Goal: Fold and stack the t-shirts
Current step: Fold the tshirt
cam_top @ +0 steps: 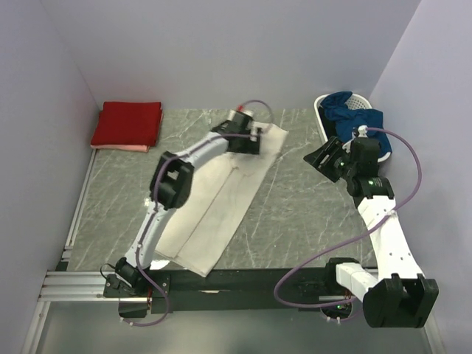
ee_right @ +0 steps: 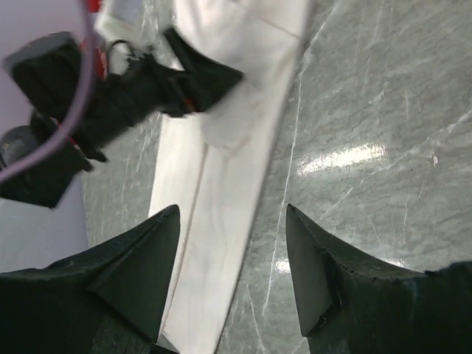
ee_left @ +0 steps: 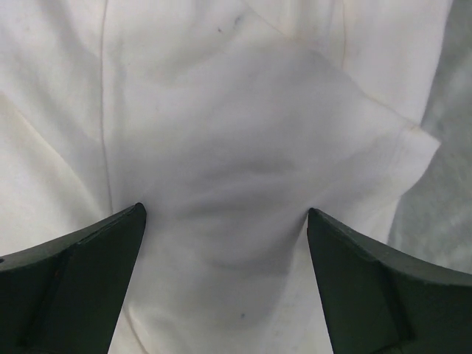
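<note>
The cream t-shirt (cam_top: 221,199) lies on the table as a long strip, folded lengthwise, running from near the left arm's base to the far middle. My left gripper (cam_top: 257,140) is open at the strip's far end. In the left wrist view the cream cloth (ee_left: 236,133) fills the frame, and its fingers (ee_left: 81,273) stand wide apart just above or on it. A folded red t-shirt (cam_top: 127,122) rests on a pale pink one (cam_top: 122,148) at the far left corner. My right gripper (cam_top: 316,158) hovers open over bare table right of the strip, whose edge (ee_right: 236,162) shows below it.
A white slatted basket (cam_top: 322,110) with dark blue cloth (cam_top: 354,109) in it stands at the far right, just behind the right arm. Grey marbled table (ee_right: 369,147) lies between the strip and the right arm. Walls close in on left, back and right.
</note>
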Available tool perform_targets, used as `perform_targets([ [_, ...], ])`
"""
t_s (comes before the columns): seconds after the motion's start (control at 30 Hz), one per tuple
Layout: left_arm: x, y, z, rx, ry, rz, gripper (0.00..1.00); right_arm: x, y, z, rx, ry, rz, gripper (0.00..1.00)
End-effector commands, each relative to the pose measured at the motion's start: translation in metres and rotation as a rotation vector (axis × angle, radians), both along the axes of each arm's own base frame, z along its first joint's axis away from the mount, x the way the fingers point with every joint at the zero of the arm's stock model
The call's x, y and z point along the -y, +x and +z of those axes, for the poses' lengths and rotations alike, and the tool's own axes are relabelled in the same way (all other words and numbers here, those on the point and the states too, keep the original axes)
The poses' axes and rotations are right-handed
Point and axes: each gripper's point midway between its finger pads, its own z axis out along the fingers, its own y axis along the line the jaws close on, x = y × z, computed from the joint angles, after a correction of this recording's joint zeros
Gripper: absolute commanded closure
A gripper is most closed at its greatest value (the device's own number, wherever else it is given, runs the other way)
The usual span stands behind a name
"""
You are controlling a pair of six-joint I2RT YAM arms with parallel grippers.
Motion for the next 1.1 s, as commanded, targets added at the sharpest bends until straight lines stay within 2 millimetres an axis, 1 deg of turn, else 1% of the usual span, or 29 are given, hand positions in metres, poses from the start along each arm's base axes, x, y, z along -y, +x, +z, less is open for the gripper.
perform_targets([
  [0.0, -0.115, 0.005, -0.056, -0.278, -0.020, 0.391, 0.01, -0.009, 0.012, 0.019, 0.063, -0.006, 0.051, 0.34],
  [0.03, -0.121, 0.021, -0.040, -0.241, -0.101, 0.432, 0.01, -0.010, 0.013, 0.018, 0.059, -0.009, 0.053, 0.34],
  [0.07, -0.147, 0.031, -0.040, -0.246, -0.139, 0.514, 0.01, -0.010, 0.015, 0.015, 0.052, -0.012, 0.055, 0.34],
  [0.1, -0.155, 0.024, -0.050, -0.308, -0.198, 0.572, 0.01, -0.010, 0.016, 0.013, 0.046, -0.012, 0.055, 0.34],
  [0.13, -0.168, 0.040, -0.040, -0.280, -0.270, 0.610, 0.01, -0.010, 0.017, 0.013, 0.045, -0.013, 0.056, 0.34],
  [0.17, -0.172, 0.041, -0.040, -0.287, -0.295, 0.632, 0.01, -0.018, 0.017, 0.008, 0.029, -0.013, 0.081, 0.34],
  [0.2, -0.174, 0.047, -0.037, -0.283, -0.319, 0.653, 0.01, -0.019, 0.018, 0.006, 0.024, -0.016, 0.084, 0.34],
  [0.23, -0.179, 0.048, -0.042, -0.289, -0.297, 0.678, 0.01, -0.022, 0.018, 0.004, 0.021, -0.020, 0.094, 0.34],
  [0.27, -0.177, 0.061, -0.029, -0.253, -0.310, 0.682, 0.01, -0.023, 0.020, 0.000, 0.010, -0.023, 0.094, 0.34],
  [0.3, -0.175, 0.065, -0.028, -0.255, -0.324, 0.689, 0.01, -0.024, 0.021, -0.002, 0.006, -0.025, 0.098, 0.34],
  [0.33, -0.172, 0.065, -0.036, -0.280, -0.327, 0.688, 0.01, -0.026, 0.022, -0.005, -0.002, -0.027, 0.105, 0.34],
  [0.37, -0.170, 0.075, -0.028, -0.262, -0.348, 0.691, 0.01, -0.027, 0.024, -0.010, -0.016, -0.030, 0.108, 0.34],
  [0.4, -0.167, 0.079, -0.028, -0.262, -0.358, 0.697, 0.01, -0.029, 0.025, -0.011, -0.021, -0.034, 0.114, 0.34],
  [0.43, -0.166, 0.080, -0.035, -0.274, -0.359, 0.702, 0.01, -0.032, 0.026, -0.012, -0.025, -0.039, 0.125, 0.34],
  [0.53, -0.161, 0.092, -0.024, -0.238, -0.408, 0.708, 0.01, -0.036, 0.029, -0.023, -0.054, -0.054, 0.145, 0.34],
  [0.57, -0.161, 0.091, -0.025, -0.235, -0.414, 0.708, 0.01, -0.040, 0.030, -0.028, -0.068, -0.055, 0.155, 0.34],
  [0.6, -0.159, 0.097, -0.017, -0.204, -0.438, 0.704, 0.01, -0.042, 0.030, -0.031, -0.073, -0.059, 0.165, 0.34],
  [0.7, -0.157, 0.101, 0.014, -0.131, -0.471, 0.666, 0.01, -0.055, 0.027, -0.040, -0.091, -0.083, 0.209, 0.34],
  [0.73, -0.154, 0.102, 0.040, -0.087, -0.495, 0.640, 0.01, -0.059, 0.025, -0.042, -0.097, -0.089, 0.218, 0.34],
  [0.77, -0.153, 0.096, 0.042, -0.080, -0.487, 0.617, 0.01, -0.069, 0.021, -0.045, -0.099, -0.102, 0.245, 0.34],
  [0.8, -0.151, 0.097, 0.075, -0.020, -0.520, 0.595, 0.01, -0.075, 0.016, -0.050, -0.112, -0.110, 0.260, 0.34],
  [0.83, -0.152, 0.089, 0.075, -0.022, -0.515, 0.586, 0.01, -0.081, 0.012, -0.053, -0.113, -0.115, 0.272, 0.34],
  [0.87, -0.153, 0.086, 0.085, -0.004, -0.517, 0.576, 0.01, -0.097, 0.002, -0.057, -0.116, -0.121, 0.313, 0.34],
  [0.9, -0.155, 0.081, 0.094, 0.008, -0.522, 0.571, 0.01, -0.104, -0.007, -0.070, -0.146, -0.113, 0.327, 0.34],
  [0.93, -0.159, 0.072, 0.111, 0.032, -0.528, 0.567, 0.00, -0.113, -0.013, -0.072, -0.134, -0.103, 0.350, 0.34],
  [0.97, -0.162, 0.067, 0.118, 0.043, -0.520, 0.570, 0.01, -0.121, -0.021, -0.078, -0.145, -0.096, 0.367, 0.34],
  [1.0, -0.169, 0.060, 0.143, 0.085, -0.528, 0.581, 0.01, -0.137, -0.041, -0.093, -0.180, -0.095, 0.409, 0.34],
  [1.03, -0.176, 0.046, 0.131, 0.061, -0.502, 0.602, 0.01, -0.147, -0.048, -0.096, -0.172, -0.090, 0.428, 0.34],
  [1.07, -0.179, 0.037, 0.135, 0.056, -0.506, 0.613, 0.01, -0.155, -0.056, -0.101, -0.180, -0.087, 0.445, 0.34],
])
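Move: The left hand rests wide open on the white t-shirt near its far end; the t-shirt's middle lies about 17 cm back and 12 cm to the left, a couple of centimetres lower. From that hand the red stack is roughly 48 cm left and 6 cm ahead, the laundry basket some 37 cm right and 4 cm ahead. From the raised, part-open right hand, the t-shirt's middle lies about 33 cm left, roughly level fore-and-aft, and 22 cm below. Pressing on the t-shirt's far end with open fingers, the left hand drags it quickly about 20 cm left and 10 cm forward, turning some 35 degrees counter-clockwise. It eases a few centimetres back to the right, then draws back about 6 cm and lifts off. Empty, the right hand sinks about 10 cm, swinging roughly 14 cm left towards the t-shirt and finally slightly back. ##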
